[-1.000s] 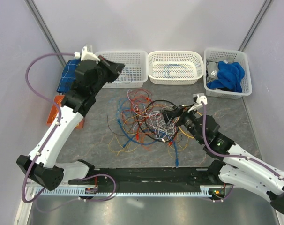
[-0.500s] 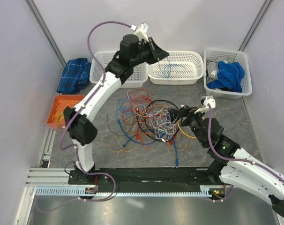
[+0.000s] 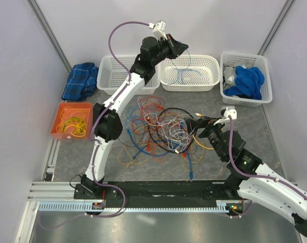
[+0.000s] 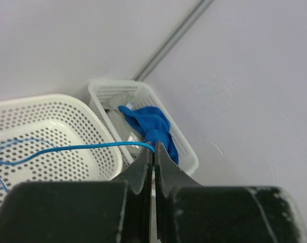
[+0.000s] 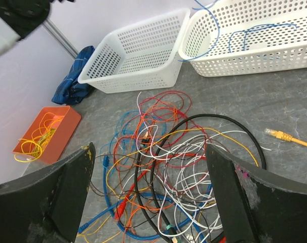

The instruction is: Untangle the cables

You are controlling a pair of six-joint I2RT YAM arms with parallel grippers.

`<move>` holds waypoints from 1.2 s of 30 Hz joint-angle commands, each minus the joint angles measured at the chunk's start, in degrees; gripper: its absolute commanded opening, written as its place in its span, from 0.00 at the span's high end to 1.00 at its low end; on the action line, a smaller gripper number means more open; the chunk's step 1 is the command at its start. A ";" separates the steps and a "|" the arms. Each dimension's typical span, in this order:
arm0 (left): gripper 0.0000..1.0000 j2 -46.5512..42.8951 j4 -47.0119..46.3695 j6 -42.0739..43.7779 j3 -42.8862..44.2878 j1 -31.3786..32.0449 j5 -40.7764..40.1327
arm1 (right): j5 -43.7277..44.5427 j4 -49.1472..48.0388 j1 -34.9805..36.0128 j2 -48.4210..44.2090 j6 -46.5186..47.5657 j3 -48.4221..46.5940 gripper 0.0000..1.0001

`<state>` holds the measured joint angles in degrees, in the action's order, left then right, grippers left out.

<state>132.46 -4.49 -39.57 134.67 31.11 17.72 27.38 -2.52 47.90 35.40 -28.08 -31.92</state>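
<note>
The cables (image 3: 161, 129) lie in a tangled heap mid-table, thin red, orange, yellow, white and blue wires with a thick black loop (image 5: 194, 152); the right wrist view shows them below its fingers. My left gripper (image 3: 185, 48) is raised over the middle white basket (image 3: 190, 72) and is shut on a thin blue wire (image 4: 92, 147) that trails down into that basket. My right gripper (image 3: 199, 121) is open and empty, just right of and above the heap. A yellow cable end (image 5: 282, 135) lies apart at the right.
An empty white basket (image 3: 124, 73) stands at the back left. A right basket (image 3: 244, 78) holds blue cloth. An orange bin (image 3: 72, 120) with yellow wires sits at the left edge, with a blue folded cloth (image 3: 80, 81) behind it.
My left arm swung from the back-left basket to the right and slightly down, over the middle basket, carrying the blue wire. My right gripper pulled back slightly to the right of the heap.
</note>
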 commanded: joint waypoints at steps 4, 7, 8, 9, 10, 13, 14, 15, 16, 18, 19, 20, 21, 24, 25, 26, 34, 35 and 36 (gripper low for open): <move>0.97 10.87 -10.09 -1.64 10.61 -0.79 -4.96 | 4.52 -1.34 0.18 -0.94 0.39 1.25 0.02; 0.98 13.33 -11.94 -2.96 10.79 -0.79 -5.15 | 4.88 -1.87 0.18 -0.42 0.21 1.86 0.02; 0.98 13.87 -12.90 -3.40 10.96 -0.70 -5.06 | 5.23 -2.22 0.18 -0.16 0.21 2.12 0.02; 0.98 14.31 -13.17 -4.02 10.96 -0.70 -4.88 | 5.41 -2.40 0.18 0.63 0.30 2.13 0.02; 0.98 14.66 -13.35 -4.20 10.96 -0.62 -4.62 | 5.41 -2.57 0.18 1.07 0.39 2.13 0.02; 0.83 15.89 -13.44 -4.81 10.79 -0.35 -3.22 | 5.32 -2.66 0.09 2.66 0.83 1.43 0.02; 0.31 15.98 -13.26 -5.25 10.70 -0.35 -2.87 | 5.32 -2.66 0.09 2.92 0.92 1.16 0.02; 0.07 15.64 -12.65 -5.34 10.61 -0.35 -2.43 | 5.58 -2.75 0.09 3.18 1.09 1.07 0.02; 0.00 14.85 -12.56 -5.08 10.18 -0.35 -2.16 | 5.76 -2.75 0.09 3.36 1.18 1.07 0.02; 0.00 10.47 -13.17 -4.90 6.59 -0.35 -2.86 | 6.20 -3.45 0.09 3.19 1.27 1.60 0.02; 0.00 8.53 -13.96 -4.55 4.74 -0.35 -3.64 | 6.20 -3.71 0.00 3.27 1.09 1.77 0.02; 0.00 6.69 -14.14 -4.11 0.98 -0.35 -4.26 | 6.29 -4.15 0.09 3.27 0.92 2.21 0.02; 0.00 1.88 -13.97 -3.50 -1.06 -0.35 -4.96 | 6.37 -4.24 0.09 3.36 0.83 2.39 0.02; 0.00 -9.27 -12.65 -2.53 -12.82 -0.26 -9.61 | 6.37 -4.51 0.09 4.24 0.48 3.01 0.02; 0.00 -12.03 -13.00 -2.27 -19.03 0.17 -10.67 | 6.64 -4.42 0.09 4.42 0.30 3.18 0.02; 0.00 -13.62 -12.82 -1.13 -20.57 0.52 -11.55 | 6.81 -4.33 0.09 4.94 -0.13 3.44 0.02; 0.00 1.87 4.12 2.75 5.79 0.79 -5.06 | 5.06 -3.55 0.09 3.72 -4.70 4.94 0.02; 0.00 3.23 8.49 1.18 8.48 0.79 -4.88 | 4.97 -3.02 0.09 2.41 -5.06 5.11 0.02; 0.00 3.50 8.88 0.21 9.29 0.70 -4.10 | 4.97 -2.49 0.09 1.61 -5.23 5.12 0.02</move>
<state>128.40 -6.37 -39.27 135.13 32.03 9.85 32.75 -5.13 47.90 40.25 -30.52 -27.40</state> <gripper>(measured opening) 0.994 0.979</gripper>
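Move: The oval white basket I'm bringing the blue cable to is about 10 cm ahead of my left hand, 3 cm right and some 30 cm below. The square white basket is 10 cm ahead and 26 cm left, the cloth basket 8 cm ahead and 30 cm right. From my right hand the white cables lie about 8 cm ahead, 6 cm left and 25 cm down; the yellow cable's plug is 13 cm ahead, 6 cm right. With the blue cable still pinched and already trailing into the oval basket, I push my left hand forward about 6 cm and down 9 cm over the basket, open the fingers wide to let go, then pull back and lift some 15 cm. Meanwhile my open right hand sinks about 5 cm towards the white cables, tipping slightly down, touching nothing. ##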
